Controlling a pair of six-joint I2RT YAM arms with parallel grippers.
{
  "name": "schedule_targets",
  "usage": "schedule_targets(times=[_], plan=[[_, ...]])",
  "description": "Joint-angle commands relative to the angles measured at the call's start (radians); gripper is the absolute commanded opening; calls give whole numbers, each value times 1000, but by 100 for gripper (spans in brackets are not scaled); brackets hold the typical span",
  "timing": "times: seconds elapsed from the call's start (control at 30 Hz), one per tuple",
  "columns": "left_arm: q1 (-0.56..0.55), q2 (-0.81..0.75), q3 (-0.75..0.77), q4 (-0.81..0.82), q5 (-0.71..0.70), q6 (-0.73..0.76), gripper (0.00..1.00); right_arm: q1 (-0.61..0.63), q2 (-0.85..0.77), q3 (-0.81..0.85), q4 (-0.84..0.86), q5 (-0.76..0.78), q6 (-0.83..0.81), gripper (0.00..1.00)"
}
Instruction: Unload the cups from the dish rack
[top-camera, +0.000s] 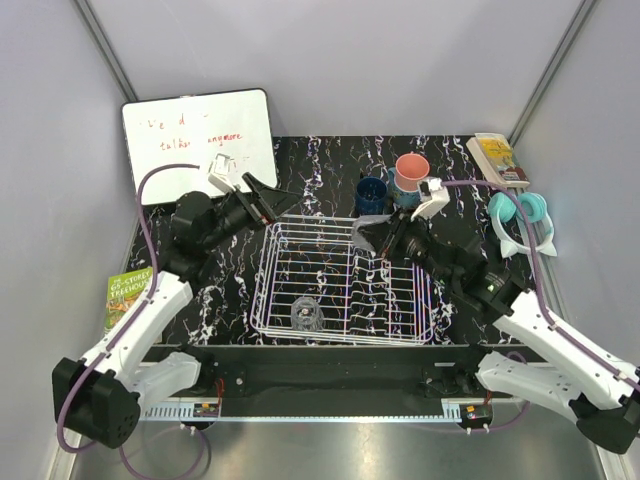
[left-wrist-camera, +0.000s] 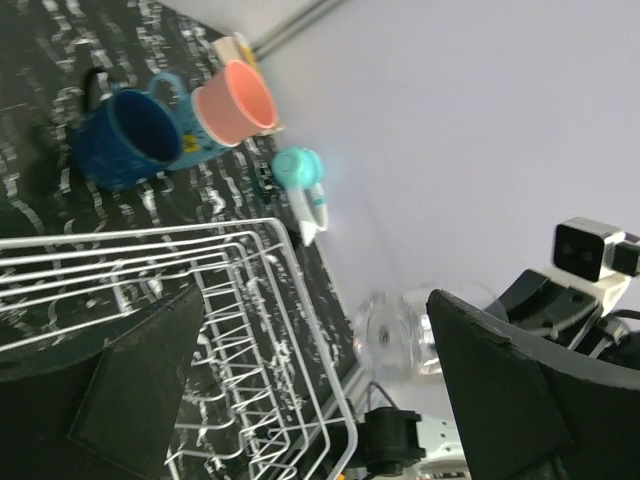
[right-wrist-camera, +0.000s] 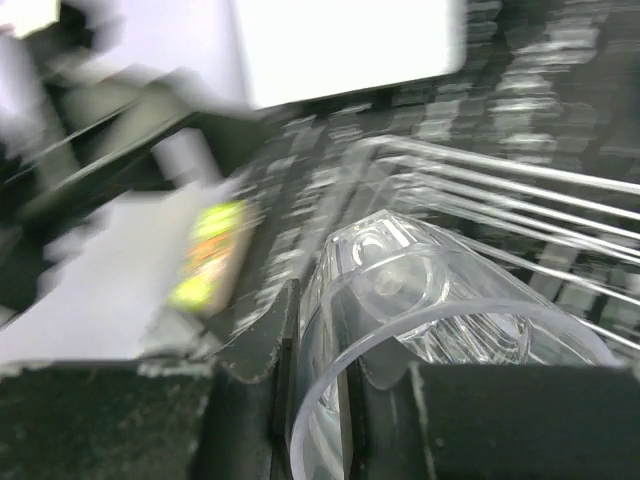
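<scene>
The white wire dish rack (top-camera: 400, 300) sits mid-table. My right gripper (top-camera: 376, 240) hovers over its far right part, shut on the wall of a clear glass cup (top-camera: 365, 229). In the right wrist view one finger is inside that cup (right-wrist-camera: 450, 300) and one outside, at the gripper (right-wrist-camera: 325, 345). A second clear glass cup (top-camera: 305, 315) shows in the rack by its near edge. My left gripper (top-camera: 268, 200) (left-wrist-camera: 320, 350) stands wide open above the rack's far left corner, holding nothing. The dark blue cup (top-camera: 371, 193), teal mug (top-camera: 402, 199) and salmon-pink tumbler (top-camera: 411, 170) stand behind the rack.
A whiteboard (top-camera: 200, 140) leans at the back left. A green book (top-camera: 128, 295) lies at the left edge and another book (top-camera: 497, 158) at the back right. A teal cat-ear headband (top-camera: 522, 218) lies right of the rack. Grey walls enclose the table.
</scene>
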Motion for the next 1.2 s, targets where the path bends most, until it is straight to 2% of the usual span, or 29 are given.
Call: schedule_targets(times=[0.0, 0.1, 0.33, 0.4, 0.53, 0.73, 0.87, 1.17], plan=[[2, -51, 43, -163, -106, 77, 99, -5, 54, 175, -333, 482, -53, 0], [4, -71, 29, -195, -123, 90, 99, -36, 136, 295, -452, 596, -79, 0], [2, -126, -22, -248, -148, 108, 99, -282, 329, 486, -619, 541, -58, 0], [4, -140, -29, -275, -155, 122, 99, -362, 397, 519, -662, 550, -50, 0], [4, -161, -51, -306, -168, 131, 99, -499, 498, 551, -713, 463, 8, 0], [4, -172, -83, -327, -155, 136, 99, -574, 639, 574, -730, 402, 22, 0], [2, -166, -95, -332, -148, 133, 99, -643, 777, 614, -728, 287, 27, 0], [2, -166, -129, -338, -137, 136, 98, -692, 1015, 815, -728, 303, -19, 0]])
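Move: The right gripper holds a clear glass; the bare counter it is bound for lies about 21 cm ahead, 24 cm right and 25 cm below. The cup stack stands some 25 cm ahead and 11 cm right, and the dark blue cup 23 cm ahead and 1 cm right, both well below. For the open left gripper, the last glass is roughly 12 cm back, 5 cm right and 25 cm down; the rack's middle is 3 cm back and 13 cm right. Keep the right fingers shut on the clear glass and swing it right and outward from over the rack towards the bare counter right of the cup stack, at first nearly level, then sinking almost 20 cm, turning clockwise and tipping the fingers down some 45 degrees. Meanwhile lower the wide-open left gripper about 8 cm, easing back and left, towards the last glass. ##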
